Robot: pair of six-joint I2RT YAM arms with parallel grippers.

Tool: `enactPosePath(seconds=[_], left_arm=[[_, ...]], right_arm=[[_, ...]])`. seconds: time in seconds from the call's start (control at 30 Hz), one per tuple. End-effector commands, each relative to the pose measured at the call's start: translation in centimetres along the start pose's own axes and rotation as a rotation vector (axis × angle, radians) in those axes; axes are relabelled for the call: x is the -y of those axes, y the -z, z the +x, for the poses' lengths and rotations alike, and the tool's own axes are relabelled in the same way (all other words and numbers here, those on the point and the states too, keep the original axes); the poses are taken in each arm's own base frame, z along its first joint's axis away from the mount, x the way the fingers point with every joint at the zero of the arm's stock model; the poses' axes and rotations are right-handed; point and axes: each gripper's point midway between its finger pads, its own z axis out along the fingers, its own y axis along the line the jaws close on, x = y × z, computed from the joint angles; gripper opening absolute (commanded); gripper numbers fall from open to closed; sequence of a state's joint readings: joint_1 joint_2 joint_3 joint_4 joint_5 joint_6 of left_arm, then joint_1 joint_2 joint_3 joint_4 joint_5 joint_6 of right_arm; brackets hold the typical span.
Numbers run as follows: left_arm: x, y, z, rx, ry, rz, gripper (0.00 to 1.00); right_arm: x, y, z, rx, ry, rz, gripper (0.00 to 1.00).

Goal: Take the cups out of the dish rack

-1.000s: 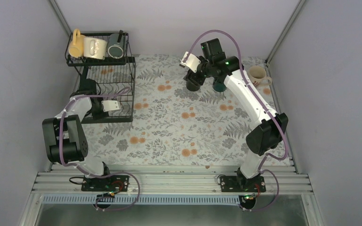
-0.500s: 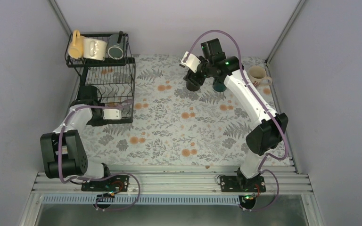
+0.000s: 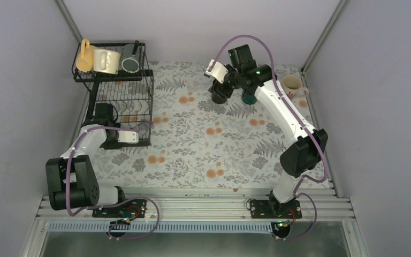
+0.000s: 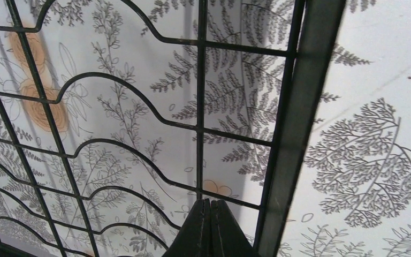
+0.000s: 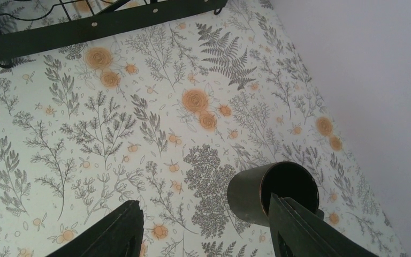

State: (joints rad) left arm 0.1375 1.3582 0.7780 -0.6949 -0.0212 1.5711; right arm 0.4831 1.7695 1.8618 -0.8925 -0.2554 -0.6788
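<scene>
The black wire dish rack (image 3: 122,101) stands at the far left. Its upper shelf holds a yellow mug (image 3: 85,54), a cream lettered mug (image 3: 107,58) and a dark grey mug (image 3: 130,60). My left gripper (image 3: 141,140) is shut at the lower tray's near edge. In the left wrist view its tips (image 4: 210,206) meet on a tray wire (image 4: 200,134) beside the thick frame bar (image 4: 294,128). My right gripper (image 3: 219,88) (image 5: 203,235) is open above the black mug (image 3: 220,97) (image 5: 257,195). A dark green mug (image 3: 250,98) and a beige mug (image 3: 293,84) stand nearby.
A floral cloth (image 3: 203,144) covers the table. Grey walls close in at the back and on both sides. The rack's right side (image 5: 101,24) shows at the top of the right wrist view. The beige mug is near the right wall.
My left arm has drawn back toward the near edge, and the dish rack with its three mugs has slid a little nearer with it. The right arm has not moved.
</scene>
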Motion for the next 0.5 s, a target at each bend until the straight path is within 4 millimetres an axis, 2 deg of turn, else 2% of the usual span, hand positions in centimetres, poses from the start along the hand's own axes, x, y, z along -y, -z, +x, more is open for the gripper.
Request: enactPosePath(seconds=[0.0, 0.23, 0.4, 0.47], left_arm=[[12.0, 0.3, -0.2, 0.004, -0.013, 0.428, 0.02], [13.6, 3.4, -1.4, 0.052, -0.030, 0.428, 0.02], [14.9, 4.4, -1.4, 0.049, -0.026, 0.451, 0.02], [14.6, 4.7, -1.5, 0.053, -0.020, 0.442, 0.03]], right_arm=[[-0.3, 1.8, -0.6, 0.038, -0.008, 0.008, 0.62], [-0.7, 1.8, -0.1, 0.031, -0.008, 0.005, 0.62], [-0.9, 1.8, -0.3, 0.044, -0.016, -0.005, 0.62], [-0.9, 1.9, -0.3, 0.046, -0.018, -0.007, 0.62]])
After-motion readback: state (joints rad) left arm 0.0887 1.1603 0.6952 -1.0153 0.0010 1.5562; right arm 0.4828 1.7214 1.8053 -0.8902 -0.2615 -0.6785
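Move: The left hand's shut fingers are down among the lower wires of the dish rack, with its front rim about 2 cm behind them at the same height. On the top tier, some 23 cm above the hand, the white cup stands about 23 cm ahead and 6 cm to the right, the yellow cup about 24 cm ahead and 2 cm left, the gray cup 24 cm ahead and 15 cm right. From the right hand the rim lies roughly 49 cm left, 15 cm back and 24 cm below. Hooked inside the dish rack's front rim, the left hand's closed fingertips drag the rack back towards the base by about 9 cm, gathering speed after a slow start and drifting a little right. The hand stays level in height while the wrist tips some 10 degrees, swinging the fingertips back towards the base; the fingers stay shut. ##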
